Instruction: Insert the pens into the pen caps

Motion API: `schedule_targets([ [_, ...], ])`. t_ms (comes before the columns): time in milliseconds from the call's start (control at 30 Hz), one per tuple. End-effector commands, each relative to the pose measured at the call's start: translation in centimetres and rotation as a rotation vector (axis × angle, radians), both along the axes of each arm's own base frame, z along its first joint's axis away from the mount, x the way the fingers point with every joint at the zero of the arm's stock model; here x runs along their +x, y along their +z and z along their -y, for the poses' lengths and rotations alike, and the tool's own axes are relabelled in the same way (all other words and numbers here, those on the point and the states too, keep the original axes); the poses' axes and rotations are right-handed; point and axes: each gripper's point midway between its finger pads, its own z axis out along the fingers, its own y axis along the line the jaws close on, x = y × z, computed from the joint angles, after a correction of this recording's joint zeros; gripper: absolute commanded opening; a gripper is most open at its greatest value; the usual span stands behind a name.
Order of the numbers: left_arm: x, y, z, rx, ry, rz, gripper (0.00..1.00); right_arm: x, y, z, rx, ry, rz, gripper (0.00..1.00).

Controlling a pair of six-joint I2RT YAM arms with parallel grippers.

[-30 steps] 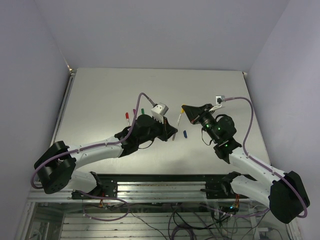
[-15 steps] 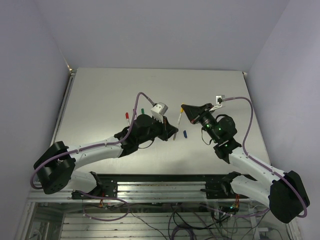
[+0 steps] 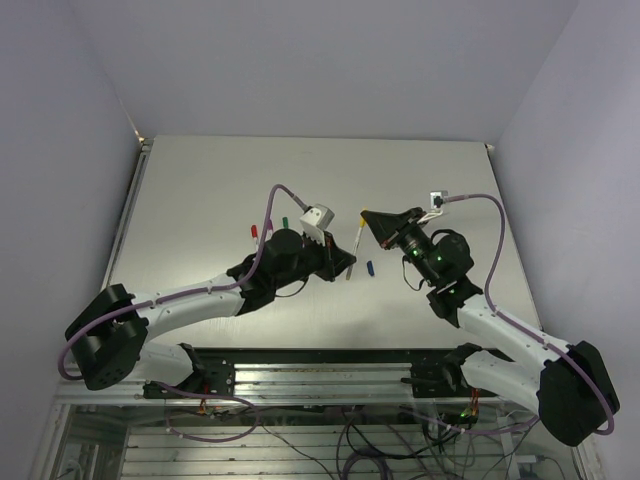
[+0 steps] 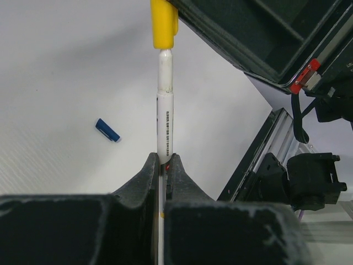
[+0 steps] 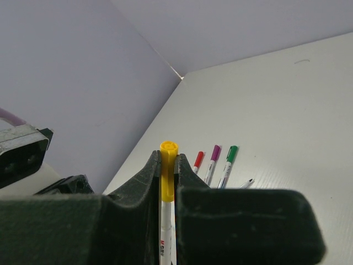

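My left gripper (image 4: 164, 160) (image 3: 346, 264) is shut on a white-bodied pen (image 4: 165, 110) (image 3: 354, 248), held above the table. The pen's tip sits inside the yellow pen cap (image 4: 164, 25) (image 5: 167, 168). My right gripper (image 5: 167, 157) (image 3: 366, 217) is shut on that cap, facing the left gripper. A loose blue cap (image 4: 107, 130) (image 3: 371, 267) lies on the table below them. Three capped pens lie side by side at the left: red (image 5: 198, 161) (image 3: 254, 233), magenta (image 5: 213, 159) and green (image 5: 229, 159) (image 3: 285, 222). An uncapped pen's tip (image 5: 247, 182) shows beside them.
The white table (image 3: 200, 180) ends in a metal rail (image 3: 125, 230) on the left and a purple wall at the back. A black frame and cables (image 4: 309, 176) run along the near edge by the arm bases.
The right gripper with the yellow cap has edged slightly left along the pen. The left arm has barely shifted.
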Motion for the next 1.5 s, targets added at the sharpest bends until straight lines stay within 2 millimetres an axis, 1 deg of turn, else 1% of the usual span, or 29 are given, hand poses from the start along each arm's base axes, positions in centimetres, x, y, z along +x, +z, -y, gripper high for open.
schedule_targets([
  [0, 0.2, 1.5, 0.0, -0.064, 0.023, 0.028, 0.07, -0.6, -0.2, -0.8, 0.007, 0.039, 0.007, 0.0],
  [133, 0.6, 2.0, -0.3, -0.096, 0.055, 0.035, 0.07, -1.1, -1.2, -1.5, -0.005, 0.072, -0.019, 0.0],
  [300, 1.1, 3.1, -0.9, -0.149, 0.104, 0.048, 0.07, -2.0, -2.8, -2.8, -0.023, 0.145, -0.059, 0.0],
  [467, 1.4, 4.9, -1.7, -0.209, 0.141, 0.09, 0.07, -2.9, -4.2, -3.7, -0.037, 0.216, -0.093, 0.0],
  [667, 1.3, 7.2, -2.0, -0.26, 0.141, 0.149, 0.07, -3.7, -5.6, -4.8, -0.062, 0.287, -0.127, 0.0],
  [733, 1.4, 7.7, -2.1, -0.262, 0.143, 0.163, 0.07, -3.7, -6.3, -5.0, -0.096, 0.295, -0.148, 0.0],
  [767, 1.4, 8.0, -2.2, -0.265, 0.143, 0.173, 0.07, -3.8, -7.1, -5.2, -0.126, 0.303, -0.175, 0.0],
  [900, 2.0, 8.8, -2.7, -0.263, 0.16, 0.194, 0.07, -4.3, -8.5, -6.1, -0.216, 0.335, -0.209, 0.0],
  [1000, 2.5, 9.3, -3.3, -0.274, 0.174, 0.203, 0.07, -4.6, -9.6, -6.4, -0.261, 0.337, -0.238, 0.0],
  [1100, 2.9, 9.6, -3.9, -0.277, 0.196, 0.208, 0.07, -4.9, -10.6, -6.5, -0.287, 0.334, -0.267, 0.0],
  [1167, 3.1, 9.6, -4.3, -0.273, 0.204, 0.208, 0.07, -5.0, -10.9, -6.5, -0.294, 0.331, -0.273, 0.0],
  [1267, 3.2, 9.4, -4.5, -0.259, 0.203, 0.202, 0.07, -4.8, -10.7, -6.5, -0.29, 0.317, -0.263, 0.0],
  [1467, 3.0, 8.0, -4.0, -0.235, 0.185, 0.166, 0.07, -3.9, -9.8, -6.7, -0.321, 0.302, -0.245, 0.0],
])
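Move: The yellow pen cap in the right fingers already covers the pen's tip, which lies about 2 cm back, 1 cm left and 1 cm below the right hand. From the left hand, which grips the pen, the yellow cap is some 7 cm ahead, 3 cm right and 6 cm up. The blue cap lies on the table about 8 cm ahead, 5 cm right and 19 cm below the left hand; the green-capped pen lies roughly 18 cm ahead and 16 cm left of that hand, equally low. The yellow cap is pushed down along the pen by the right hand, which carries it about 6 cm left, 3 cm down and slightly back, turning some 10 degrees counter-clockwise. The left hand keeps its pinch on the pen barrel and drifts about 4 cm left too, more slowly, so the hands close on each other. Both grips stay shut. ##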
